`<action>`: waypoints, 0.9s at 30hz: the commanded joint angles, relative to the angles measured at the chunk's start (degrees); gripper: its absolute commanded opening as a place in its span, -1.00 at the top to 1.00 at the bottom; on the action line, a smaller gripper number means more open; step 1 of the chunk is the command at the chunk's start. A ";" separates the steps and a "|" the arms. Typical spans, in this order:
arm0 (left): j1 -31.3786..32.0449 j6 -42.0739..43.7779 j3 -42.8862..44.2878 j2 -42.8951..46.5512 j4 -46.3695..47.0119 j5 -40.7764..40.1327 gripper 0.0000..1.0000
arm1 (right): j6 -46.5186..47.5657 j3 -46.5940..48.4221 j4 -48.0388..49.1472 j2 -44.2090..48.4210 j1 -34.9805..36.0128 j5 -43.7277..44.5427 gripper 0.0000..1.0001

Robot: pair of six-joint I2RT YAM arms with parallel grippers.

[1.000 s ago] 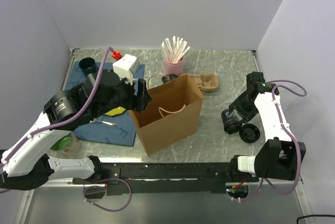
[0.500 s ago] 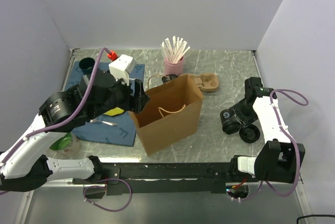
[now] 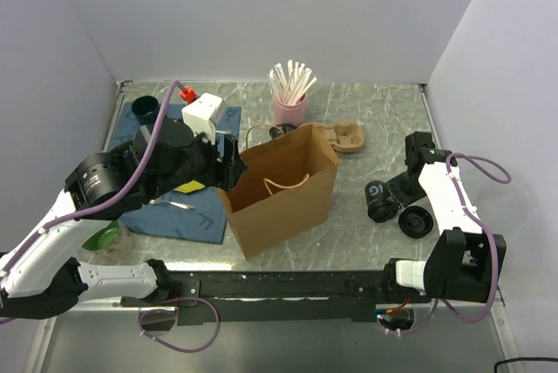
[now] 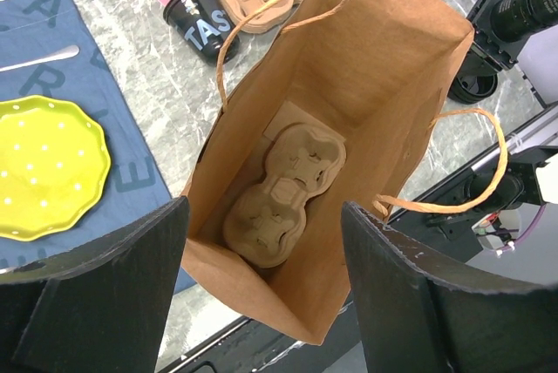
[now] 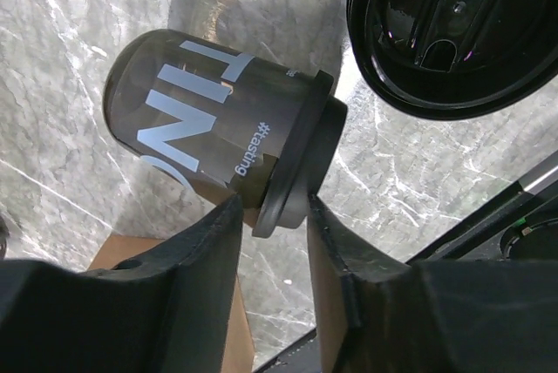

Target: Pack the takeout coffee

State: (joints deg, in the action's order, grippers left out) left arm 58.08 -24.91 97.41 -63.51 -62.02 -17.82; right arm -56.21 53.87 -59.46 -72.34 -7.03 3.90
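A brown paper bag [image 3: 283,203] stands open in the middle of the table. A moulded cup carrier [image 4: 283,186] lies at its bottom. My left gripper [image 4: 264,212] hovers open over the bag's mouth and holds nothing. To the right, a black takeout coffee cup [image 3: 378,199] with white lettering lies on its side on the marble. My right gripper [image 5: 272,214] is closing on the cup's [image 5: 200,142] mouth end, one finger on either side of the rim. A loose black lid [image 5: 453,24] lies just beside the cup.
Behind the bag are a second cup carrier [image 3: 347,138], another black cup [image 4: 196,29] and a pink holder of stirrers [image 3: 289,107]. At the left, a blue mat [image 3: 196,216] carries a yellow plate [image 4: 48,164]. A dark green cup [image 3: 145,110] stands behind.
My right gripper has come down onto the lying cup and its jaws have narrowed onto the mouth end. The left arm has barely shifted above the bag.
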 commanded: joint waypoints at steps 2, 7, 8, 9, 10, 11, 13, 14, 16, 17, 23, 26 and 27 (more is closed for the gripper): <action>-0.08 1.18 2.00 -0.39 0.76 -0.54 -0.52 | -0.93 -0.78 1.72 -0.96 -0.36 2.60 0.24; -0.16 1.44 1.56 -0.30 1.28 -0.54 -0.52 | 0.56 -1.31 1.98 -1.14 -0.36 2.78 0.35; -0.08 1.44 1.39 -0.30 1.37 -0.54 -0.52 | 1.01 -1.22 1.98 -1.14 -0.36 3.13 0.38; -0.16 1.35 1.30 -0.22 1.37 -0.63 -0.52 | 1.36 -1.13 1.98 -1.23 -0.27 3.22 0.42; -0.08 1.35 1.21 -0.04 1.46 -0.72 -0.52 | 2.23 -0.87 1.89 -0.97 -0.27 3.39 0.43; -0.08 1.26 0.86 -0.04 1.72 -0.81 -0.52 | 2.59 -0.61 1.72 -0.97 -0.27 3.92 0.44; -0.08 1.09 0.51 0.40 1.99 -0.63 -0.52 | 3.90 -0.08 1.72 -0.70 -0.36 4.36 0.47; -0.08 1.00 0.16 0.49 2.08 -0.55 -0.52 | 4.26 0.10 1.46 -0.70 -0.36 4.71 0.48; -0.16 0.91 -0.02 0.49 2.34 -0.54 -0.52 | 5.05 0.45 1.45 -0.88 -0.35 4.97 0.52; -0.16 0.91 -0.02 0.49 2.43 -0.63 -0.52 | 5.31 0.54 1.37 -0.88 -0.27 4.98 0.53; -0.08 1.26 0.50 0.31 2.52 -1.07 -0.52 | 7.77 2.03 1.11 -1.14 -0.27 4.89 0.81; -0.08 1.44 -0.02 0.75 2.95 -0.98 -0.52 | 9.09 3.70 0.14 -0.79 0.17 5.94 0.93; -0.08 1.53 -0.28 0.93 2.96 -0.90 -0.52 | 9.44 4.48 -0.04 -0.70 0.35 6.29 0.94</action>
State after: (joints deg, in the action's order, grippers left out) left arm 58.08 -24.60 97.38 -63.90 -61.10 -17.89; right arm -49.17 54.70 -57.93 -72.93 -7.01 6.28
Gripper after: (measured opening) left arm 0.760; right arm 0.165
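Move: The takeout coffee cup lies on its side under the right hand, lid end back towards the base. Its middle is about 4 cm ahead of that hand, neither left nor right, and a centimetre lower. The loose black lid is roughly 8 cm to the hand's right and 2 cm back; the paper bag's middle is some 24 cm to its left, about level with it. From the left hand the cup is roughly 37 cm right, 8 cm ahead and 30 cm down. The right fingers, pointing down and already half closed, pinch together on the rim of the lying cup's lid until they are nearly shut with the edge between the tips. As they close, the hand stays low, edges about 1 cm to the right, turns some 5 degrees counter-clockwise and tilts slightly. ##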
